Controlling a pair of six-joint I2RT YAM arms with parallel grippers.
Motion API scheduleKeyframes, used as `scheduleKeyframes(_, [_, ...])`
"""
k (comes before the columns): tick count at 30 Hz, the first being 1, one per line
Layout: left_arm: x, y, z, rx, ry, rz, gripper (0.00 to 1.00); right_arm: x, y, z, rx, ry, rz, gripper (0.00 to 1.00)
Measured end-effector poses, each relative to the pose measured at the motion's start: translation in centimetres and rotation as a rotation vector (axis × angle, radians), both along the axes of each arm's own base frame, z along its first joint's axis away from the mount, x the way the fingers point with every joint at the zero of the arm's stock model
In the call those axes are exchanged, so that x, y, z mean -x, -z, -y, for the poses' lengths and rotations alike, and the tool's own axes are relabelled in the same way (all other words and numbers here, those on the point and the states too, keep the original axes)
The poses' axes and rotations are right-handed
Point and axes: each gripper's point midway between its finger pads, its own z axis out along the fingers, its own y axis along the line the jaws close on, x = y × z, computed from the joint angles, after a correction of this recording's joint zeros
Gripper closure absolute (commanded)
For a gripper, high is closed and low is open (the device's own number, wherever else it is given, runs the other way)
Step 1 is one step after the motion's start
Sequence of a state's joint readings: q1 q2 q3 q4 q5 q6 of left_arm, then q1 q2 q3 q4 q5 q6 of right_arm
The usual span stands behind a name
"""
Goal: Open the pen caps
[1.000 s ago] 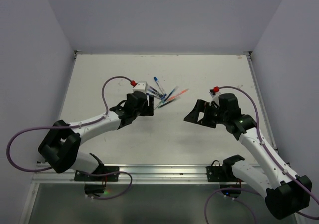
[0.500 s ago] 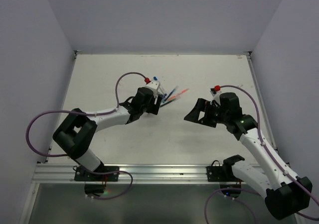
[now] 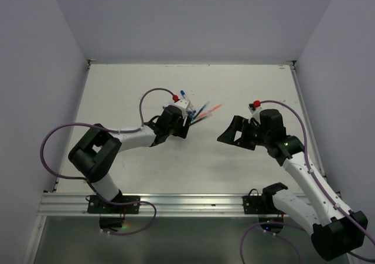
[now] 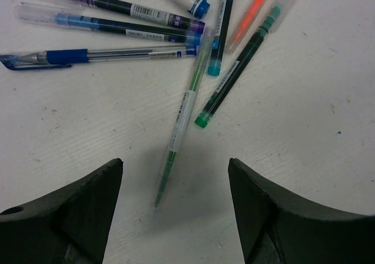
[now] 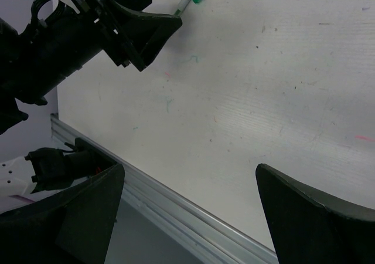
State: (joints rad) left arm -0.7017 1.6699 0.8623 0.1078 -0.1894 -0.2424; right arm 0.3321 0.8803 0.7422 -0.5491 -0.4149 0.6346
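Observation:
Several pens (image 4: 176, 29) lie fanned on the white table, just ahead of my left gripper (image 4: 174, 164). A thin green pen (image 4: 183, 114) points its bare tip into the gap between the open jaws. Beside it lies a dark pen with a green end (image 4: 202, 121). At the left, a blue pen wears a blue clipped cap (image 4: 14, 60). An orange pen (image 4: 252, 17) lies top right. From above, the left gripper (image 3: 179, 124) hovers at the pile's near-left edge (image 3: 199, 112). My right gripper (image 3: 229, 134) stands wide open and empty, to the right of the pile.
A pen's blue end (image 3: 183, 93) lies at the back of the pile. The metal rail of the table's near edge (image 5: 176, 211) crosses the right wrist view. The left gripper's fingers (image 5: 140, 29) show in the right wrist view. Side walls enclose the table.
The left arm has swung right and forward, up to the pens, and its jaws have narrowed slightly. The right arm has not moved.

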Motion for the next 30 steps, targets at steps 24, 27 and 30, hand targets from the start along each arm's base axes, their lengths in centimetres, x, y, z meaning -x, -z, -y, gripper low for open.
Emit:
scheduleKeyframes(24, [0.2,3.4,-2.2,0.012,-0.127,-0.087,0.80,0.1,-0.2,0.5,0.009,0.008,-0.003,0.01])
scheduleKeyframes(27, [0.7,3.4,-2.5,0.035,-0.158,-0.101,1.00,0.2,-0.2,0.5,0.011,0.007,0.003,0.02])
scheduleKeyframes(30, [1.6,3.4,-2.8,0.062,-0.168,-0.118,1.00,0.1,-0.1,0.6,0.016,0.010,0.001,0.01])
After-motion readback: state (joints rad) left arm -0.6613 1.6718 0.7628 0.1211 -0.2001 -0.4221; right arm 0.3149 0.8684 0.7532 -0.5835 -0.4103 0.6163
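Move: The green pen lies just below the left hand's open fingers; its middle is about 4 cm ahead, 1 cm to the right and 4 cm down, and its near end is almost underneath. The dark green pen is about 6 cm ahead and 7 cm right, the teal pen roughly 9 cm ahead and 8 cm right, and the blue ballpoint about 10 cm ahead and 2 cm left. From the right hand, the green pen is some 16 cm ahead, 16 cm left and 16 cm below. Down first, the left hand sinks about 3.5 cm with its fingers still wide, easing left over the near end of the green pen. Staying low, it keeps drifting left, some 3 cm in all, turns about 10 degrees counter-clockwise and shuts its fingers, pinching the pen near its near end and drawing back 1 to 2 cm as they close. ##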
